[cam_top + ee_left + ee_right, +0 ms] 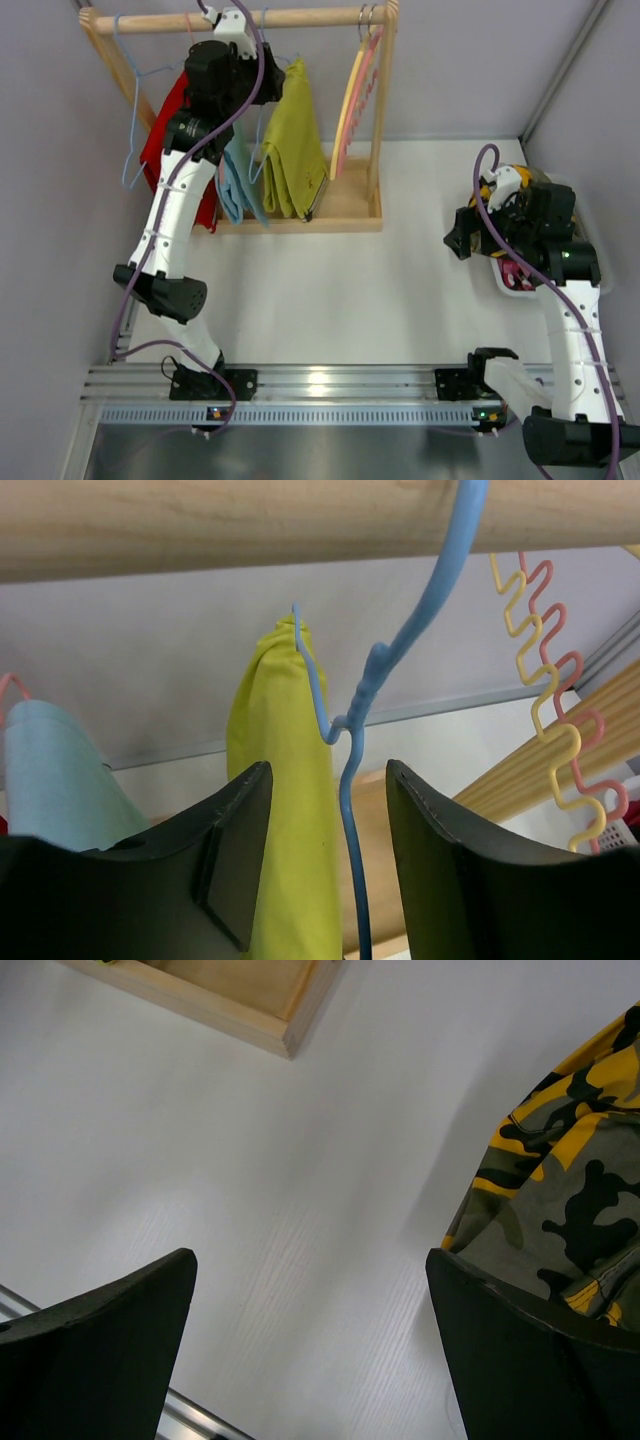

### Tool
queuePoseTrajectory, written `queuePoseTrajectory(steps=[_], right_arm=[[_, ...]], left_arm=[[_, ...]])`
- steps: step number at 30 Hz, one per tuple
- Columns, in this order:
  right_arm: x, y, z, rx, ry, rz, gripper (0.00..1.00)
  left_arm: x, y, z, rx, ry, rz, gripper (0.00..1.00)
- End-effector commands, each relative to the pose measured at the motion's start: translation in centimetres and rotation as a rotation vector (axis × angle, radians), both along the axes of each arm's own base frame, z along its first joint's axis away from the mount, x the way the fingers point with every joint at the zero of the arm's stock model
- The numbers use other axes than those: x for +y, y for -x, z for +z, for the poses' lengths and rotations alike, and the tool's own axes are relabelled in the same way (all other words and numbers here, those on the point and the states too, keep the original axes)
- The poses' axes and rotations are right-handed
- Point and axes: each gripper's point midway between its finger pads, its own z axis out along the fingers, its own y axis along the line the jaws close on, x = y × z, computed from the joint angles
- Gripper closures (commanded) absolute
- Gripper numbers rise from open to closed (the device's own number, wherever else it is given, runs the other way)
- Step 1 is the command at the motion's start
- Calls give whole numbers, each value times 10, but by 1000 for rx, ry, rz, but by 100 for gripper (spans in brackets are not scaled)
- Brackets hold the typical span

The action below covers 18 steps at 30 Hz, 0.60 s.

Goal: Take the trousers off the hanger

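Observation:
Three trousers hang on the wooden rail [200,20]: red [168,125], light blue [238,185] and yellow-green [293,150]. My left gripper [330,810] is up just below the rail [250,520] and stands open. Part of the blue wire hanger [352,780] lies between its fingers, with gaps on both sides. The light blue trousers [55,770] hang to its left. My right gripper [310,1300] is open over bare table at the right, with nothing in it.
Empty pink and yellow wavy hangers [355,90] hang at the rail's right end, by the rack's post [383,110]. An empty blue hanger [135,110] hangs at the left end. A yellow-and-black camouflage cloth [560,1200] lies in a white basket [520,290] under the right arm.

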Motion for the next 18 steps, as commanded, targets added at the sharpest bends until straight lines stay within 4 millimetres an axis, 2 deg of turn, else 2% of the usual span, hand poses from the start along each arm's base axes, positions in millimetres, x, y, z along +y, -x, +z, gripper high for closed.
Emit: queuePoseTrajectory(steps=[1,2,3,5,6,10,13,14,18], right_arm=[[2,-3,12,-65,22,20,1],[1,-3,13,-70,26,21,1],[1,-3,12,-68,27,20,0],[1,-3,12,-68,26,21,1],[1,-3,13,-70,26,21,1],[1,-4,15,-76,24,19,1],[2,-5,16,-77,22,20,1],[2,-5,17,-79,22,22,1],[2,-4,17,-80,20,24,1]], left_arm=[[1,-13,17,-76,29,30,46],[1,-15,13,-69,25,32,51],[1,-16,13,-71,24,36,63],[3,-17,13,-72,24,47,75],[3,-17,14,-74,25,47,86],[3,-12,30,-121,40,33,100],[5,-6,55,-188,66,36,100],[6,-3,70,-230,81,39,100],[10,13,110,-335,126,34,100]])
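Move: The blue hanger carrying the yellow-green trousers hangs between the left hand's open fingers, its neck about 2 cm ahead and 1 cm above. The trousers hang some 10 cm ahead, 3 cm right and 17 cm below; the rod is 9 cm overhead, 1 cm ahead. The light-blue trousers are roughly 9 cm left, 4 cm ahead, 17 cm lower. From the right hand, the hanger's neck is about 38 cm left, 25 cm ahead and 22 cm up. Pinching the blue hanger at its neck, just beneath the rod, the left fingers go from a bit over half open to shut. As they close, the hand eases barely 1 cm forward onto the neck, then holds there, creeping up about 1 cm in all with the wrist practically unturned. ##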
